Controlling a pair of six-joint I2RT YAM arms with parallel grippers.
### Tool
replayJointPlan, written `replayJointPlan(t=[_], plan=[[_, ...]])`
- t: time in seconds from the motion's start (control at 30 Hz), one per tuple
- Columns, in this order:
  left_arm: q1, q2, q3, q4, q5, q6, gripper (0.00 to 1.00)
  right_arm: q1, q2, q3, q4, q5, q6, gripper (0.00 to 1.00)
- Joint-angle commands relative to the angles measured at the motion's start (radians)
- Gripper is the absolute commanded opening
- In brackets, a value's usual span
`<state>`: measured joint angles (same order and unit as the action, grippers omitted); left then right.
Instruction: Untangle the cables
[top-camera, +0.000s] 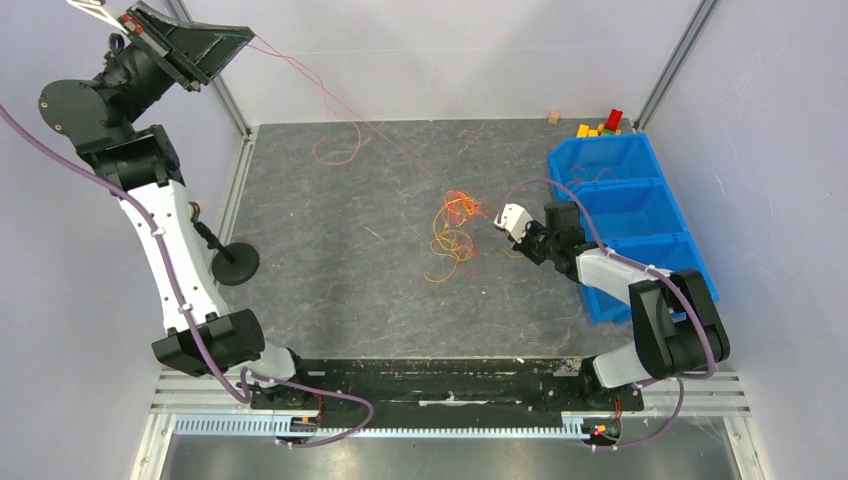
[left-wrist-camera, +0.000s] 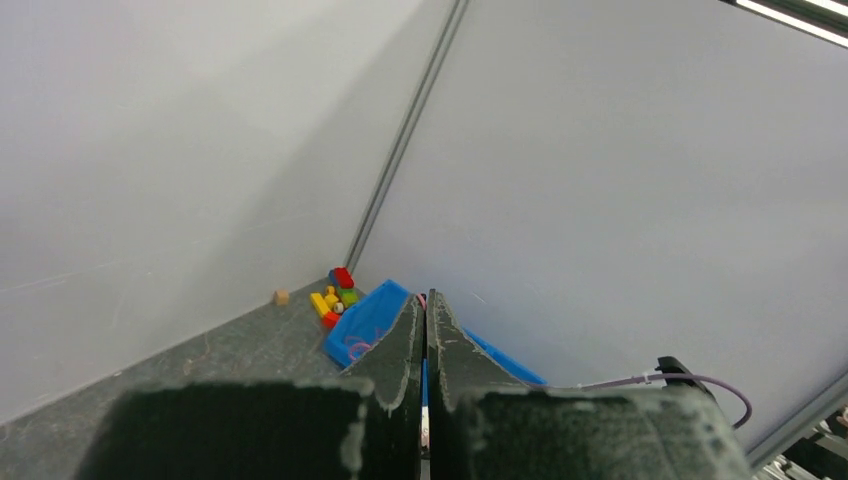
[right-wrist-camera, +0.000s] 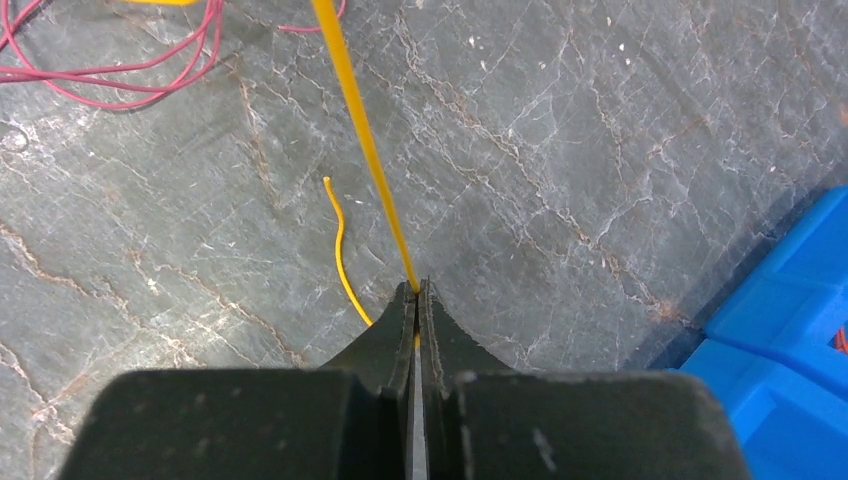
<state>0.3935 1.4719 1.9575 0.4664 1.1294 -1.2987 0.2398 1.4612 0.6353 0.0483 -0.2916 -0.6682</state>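
Observation:
The cables form a red, orange and yellow tangle (top-camera: 458, 212) on the grey table. Yellow loops (top-camera: 450, 252) trail toward me from it. My left gripper (top-camera: 243, 40) is raised high at the far left and is shut on a thin red cable (top-camera: 400, 152) that stretches down to the tangle. In the left wrist view a bit of pink-red cable shows at the closed tips of that gripper (left-wrist-camera: 425, 297). My right gripper (top-camera: 497, 222) sits just right of the tangle, shut on a yellow cable (right-wrist-camera: 365, 150) pulled taut from its tips (right-wrist-camera: 417, 287).
A row of blue bins (top-camera: 620, 200) stands right of the right gripper, seen also as a blue bin (right-wrist-camera: 790, 330) and a blue bin (left-wrist-camera: 365, 322). Coloured blocks (top-camera: 600, 125) lie in the far right corner. A black round-based stand (top-camera: 235, 262) is at the left. Red loops (right-wrist-camera: 100, 80) and a loose yellow end (right-wrist-camera: 340, 240) lie on the table.

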Motion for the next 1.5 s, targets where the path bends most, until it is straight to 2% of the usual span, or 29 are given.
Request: replayJointPlan(t=[0.0, 0.07, 0.17, 0.23, 0.33, 0.43, 0.5, 0.53, 0.67, 0.77, 0.9, 1.1, 1.3, 1.47], plan=[[0.069, -0.009, 0.090, 0.099, -0.214, -0.064, 0.02, -0.045, 0.047, -0.055, -0.153, 0.133, -0.039, 0.00], [0.104, -0.008, 0.119, 0.070, -0.226, -0.036, 0.02, -0.055, 0.047, -0.060, -0.161, 0.133, -0.050, 0.00], [0.115, 0.008, 0.123, 0.100, -0.222, -0.106, 0.02, -0.060, 0.037, -0.047, -0.194, 0.099, -0.045, 0.00], [0.038, -0.028, 0.041, 0.111, -0.192, -0.086, 0.02, -0.059, 0.030, 0.025, -0.280, -0.001, -0.021, 0.02], [-0.101, -0.107, -0.129, 0.115, -0.137, -0.023, 0.02, -0.059, -0.016, 0.138, -0.352, -0.178, 0.093, 0.30], [-0.245, -0.198, -0.275, -0.016, -0.131, 0.129, 0.02, -0.046, -0.105, 0.209, -0.305, -0.305, 0.225, 0.73], [-0.321, -0.242, -0.348, -0.121, -0.135, 0.243, 0.02, -0.019, -0.137, 0.261, -0.279, -0.331, 0.291, 0.85], [-0.348, -0.258, -0.377, -0.143, -0.139, 0.276, 0.02, 0.000, -0.139, 0.297, -0.280, -0.335, 0.312, 0.87], [-0.380, -0.289, -0.472, -0.160, -0.124, 0.321, 0.02, 0.076, -0.082, 0.423, -0.315, -0.374, 0.391, 0.92], [-0.381, -0.303, -0.503, -0.160, -0.105, 0.341, 0.02, 0.157, -0.022, 0.442, -0.271, -0.376, 0.461, 0.92], [-0.381, -0.328, -0.537, -0.190, -0.083, 0.386, 0.02, 0.277, 0.070, 0.428, -0.121, -0.295, 0.546, 0.91], [-0.381, -0.364, -0.540, -0.362, -0.093, 0.553, 0.02, 0.413, 0.243, 0.511, -0.084, -0.173, 0.557, 0.90], [-0.381, -0.368, -0.546, -0.388, -0.092, 0.583, 0.02, 0.418, 0.228, 0.509, -0.130, -0.111, 0.512, 0.92], [-0.381, -0.352, -0.547, -0.381, -0.093, 0.580, 0.02, 0.368, 0.177, 0.477, -0.250, -0.201, 0.361, 0.87]])
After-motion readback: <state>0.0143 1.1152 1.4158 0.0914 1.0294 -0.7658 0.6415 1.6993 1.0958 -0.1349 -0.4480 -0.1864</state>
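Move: The raised cable tangle hangs some 16 cm to the left of the right hand, which pinches its yellow strand, about 9 cm ahead and 7 cm higher. The blue bin's middle is roughly 21 cm to the right of that hand and 9 cm ahead, slightly lower. From the high left hand, holding taut pink cable, the tangle is about 30 cm right, 12 cm ahead and 52 cm below. Right hand releases the yellow cable and arcs 20 cm left; left hand, keeping pink, sinks about 12 cm. ##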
